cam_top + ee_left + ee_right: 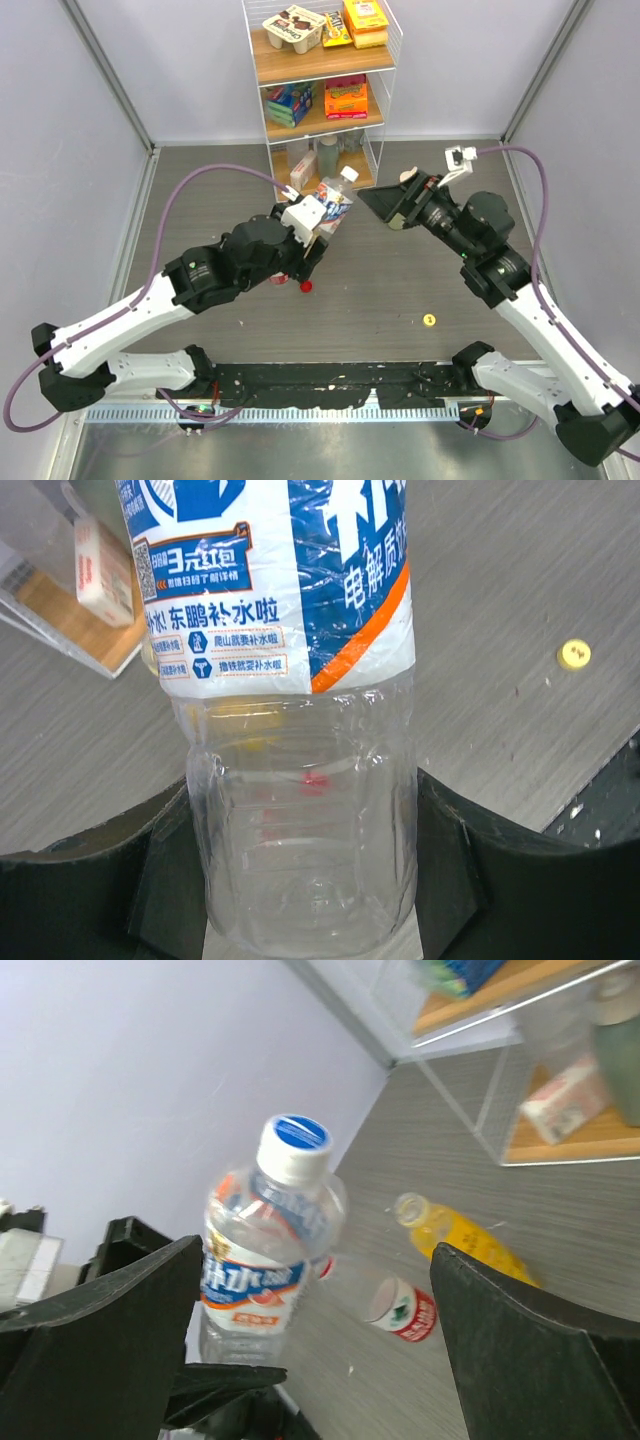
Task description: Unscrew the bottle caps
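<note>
My left gripper (318,228) (305,860) is shut on the lower body of the clear bottle with the blue-white label (333,205) (270,630), holding it tilted above the table. Its white cap (349,175) (293,1145) sits on the neck. My right gripper (385,195) (318,1250) hangs open to the right of the cap, not touching it. The yellow-orange juice bottle (470,1240) stands upright, open-necked, on the table beside the red-label bottle (405,1310). A red cap (306,286) and a yellow cap (429,320) (573,654) lie loose on the table.
A wire rack (320,90) with boxed goods stands at the back centre, just behind the held bottle; a small carton (100,570) sits on its lowest shelf. Grey walls close in the left and right sides.
</note>
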Tool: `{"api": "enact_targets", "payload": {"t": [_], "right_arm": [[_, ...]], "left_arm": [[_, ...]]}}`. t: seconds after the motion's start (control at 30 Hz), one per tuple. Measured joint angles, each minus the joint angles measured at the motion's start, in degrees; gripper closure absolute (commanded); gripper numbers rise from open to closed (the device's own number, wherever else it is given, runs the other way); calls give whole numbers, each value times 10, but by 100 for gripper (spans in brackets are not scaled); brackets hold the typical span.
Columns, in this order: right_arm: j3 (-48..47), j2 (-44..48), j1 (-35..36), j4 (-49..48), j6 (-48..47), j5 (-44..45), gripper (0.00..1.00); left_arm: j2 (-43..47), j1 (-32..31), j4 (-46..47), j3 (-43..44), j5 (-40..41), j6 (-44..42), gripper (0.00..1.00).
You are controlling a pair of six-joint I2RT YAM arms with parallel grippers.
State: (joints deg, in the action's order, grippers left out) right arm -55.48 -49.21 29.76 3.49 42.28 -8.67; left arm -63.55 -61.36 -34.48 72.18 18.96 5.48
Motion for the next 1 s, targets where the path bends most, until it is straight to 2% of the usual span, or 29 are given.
{"api": "enact_targets", "payload": {"t": [0.13,0.2,0.33,0.4,0.53,0.7,0.83,0.93,0.97,1.0], "right_arm": [[-1,-47,0,-66,20,-83,0],[0,-62,0,-92,32,-108,5],[0,-80,0,-118,48,-126,23],[0,-90,0,-123,53,-127,39],[0,-113,0,-125,63,-128,45],[0,-136,0,-118,70,-127,47],[0,-139,0,-113,75,-127,61],[0,-139,0,-116,80,-131,67],[0,-139,0,-116,83,-132,74],[0,-139,0,-116,85,-132,78]], "left_arm": [[23,0,-36,-19,-11,0,79],[33,0,-48,-32,-17,0,79],[46,0,-66,-47,-34,1,80],[49,0,-66,-48,-39,1,80],[51,0,-66,-48,-48,0,81],[50,0,-66,-48,-55,1,83],[47,0,-66,-48,-57,0,84],[45,0,-67,-48,-57,0,85],[45,0,-66,-48,-57,0,86],[45,0,-65,-48,-57,0,86]]}}
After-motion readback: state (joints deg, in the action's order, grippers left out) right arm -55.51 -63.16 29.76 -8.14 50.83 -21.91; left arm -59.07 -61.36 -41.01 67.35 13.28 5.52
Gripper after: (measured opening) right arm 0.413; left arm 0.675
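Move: The cap of the bottle held upright in the left hand is about 6 cm left, 4 cm ahead and 2 cm above the right hand. From the right hand, the yellow bottle stands some 15 cm ahead, 13 cm left and 30 cm below; the squeeze bottle is about 19 cm ahead, 12 cm right and 30 cm below. From the left hand, the cap is roughly 9 cm ahead, 6 cm right and 12 cm up. Right hand swings 6 cm left, then dips 3 cm, closing around the cap; left draws the bottle down and back. ##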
